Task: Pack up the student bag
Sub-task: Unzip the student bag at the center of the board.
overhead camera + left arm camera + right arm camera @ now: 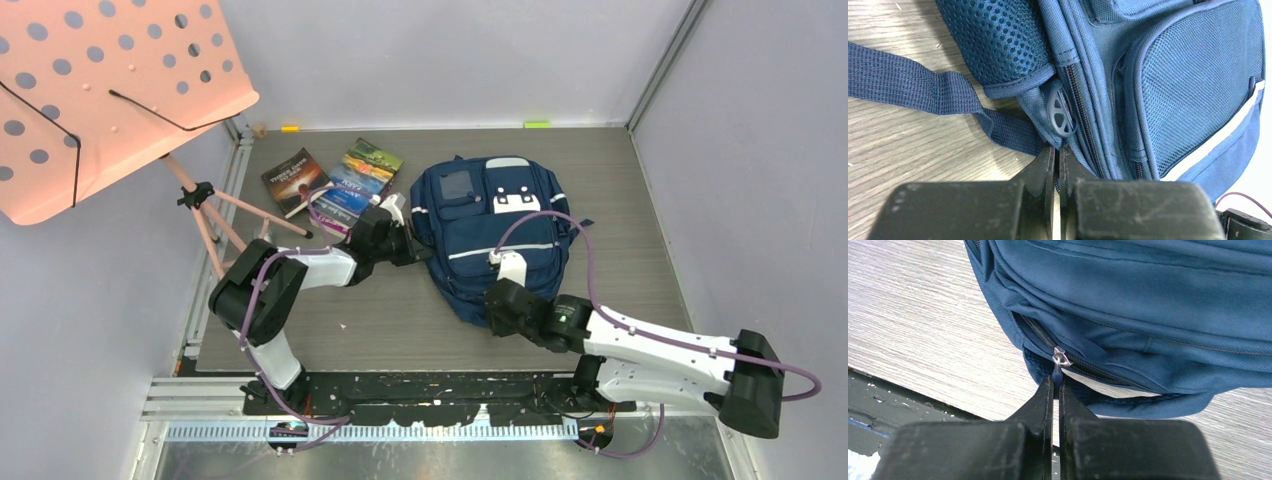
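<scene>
The student bag (500, 235), navy with white stripe trim, lies flat in the middle of the table. My left gripper (417, 252) is at the bag's left side, and in the left wrist view this gripper (1057, 148) is shut on the bag's fabric edge by a side zipper, just below a grey plastic pull (1060, 112). A dark strap (908, 80) trails onto the wood. My right gripper (491, 298) is at the bag's near edge, and in the right wrist view it (1056, 382) is shut on the blue zipper tab under the metal slider (1062, 359).
A dark book (293, 178) and a stack of colourful books (362, 172) lie left of the bag, behind my left arm. A pink perforated music stand (100, 90) with tripod legs (225, 215) stands at the far left. Walls close in the table's back and sides.
</scene>
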Controlling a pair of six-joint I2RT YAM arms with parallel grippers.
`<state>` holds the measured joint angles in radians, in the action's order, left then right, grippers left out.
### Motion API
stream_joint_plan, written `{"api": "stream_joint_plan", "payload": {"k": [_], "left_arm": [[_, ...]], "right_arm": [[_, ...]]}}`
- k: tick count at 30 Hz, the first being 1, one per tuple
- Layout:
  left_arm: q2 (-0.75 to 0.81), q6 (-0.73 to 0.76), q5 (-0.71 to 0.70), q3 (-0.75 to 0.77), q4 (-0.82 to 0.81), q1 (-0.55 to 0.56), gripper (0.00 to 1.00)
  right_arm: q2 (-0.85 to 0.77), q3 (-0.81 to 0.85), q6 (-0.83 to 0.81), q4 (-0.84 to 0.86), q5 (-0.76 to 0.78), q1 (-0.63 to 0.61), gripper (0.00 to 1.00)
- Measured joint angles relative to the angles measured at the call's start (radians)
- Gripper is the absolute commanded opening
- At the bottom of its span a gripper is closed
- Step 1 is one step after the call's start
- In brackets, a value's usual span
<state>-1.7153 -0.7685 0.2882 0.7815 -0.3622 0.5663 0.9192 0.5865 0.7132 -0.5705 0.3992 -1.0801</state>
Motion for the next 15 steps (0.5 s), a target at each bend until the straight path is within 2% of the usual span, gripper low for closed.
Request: {"api": "stream_joint_plan", "payload": {"k": [11,15], "left_arm": [[0.055,-0.085,-0.135,-0.09,-0.104,0.075,0.0],[0.1,-0.1,-0.179,-0.121,-0.117,0.098,0.0]], "right_arm": [[0.349,0.147,0.011,-0.01,-0.126,0.002,0.01],[0.412,0.164,0.035,0.019,-0.178,0.002,0.01]]}}
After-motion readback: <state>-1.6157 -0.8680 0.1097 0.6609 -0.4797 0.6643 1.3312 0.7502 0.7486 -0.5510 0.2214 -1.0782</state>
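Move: The bag's zip pull is already pinched in the right fingers, its slider about 1 cm ahead; the bag's near-left corner, where the zip goes, lies some 4 cm left, 2 cm ahead and slightly below. The white stripe's middle is about 12 cm ahead and 2 cm right of that hand. From the left hand, already shut on the bag's left edge, the slider is roughly 13 cm back and 13 cm right; the plastic buckle sits 2 cm ahead, 1 cm right. The zip pull is drawn left and down along the bag's near rim to its left corner by the right hand, some 5 cm left and 4 cm lower, its fingers staying shut and tipping about 15 degrees steeper. The left hand keeps its pinch on the bag's left edge, easing back nearly 2 cm and first sideways to the right, then lifting about 1.5 cm while turning slightly counter-clockwise. ##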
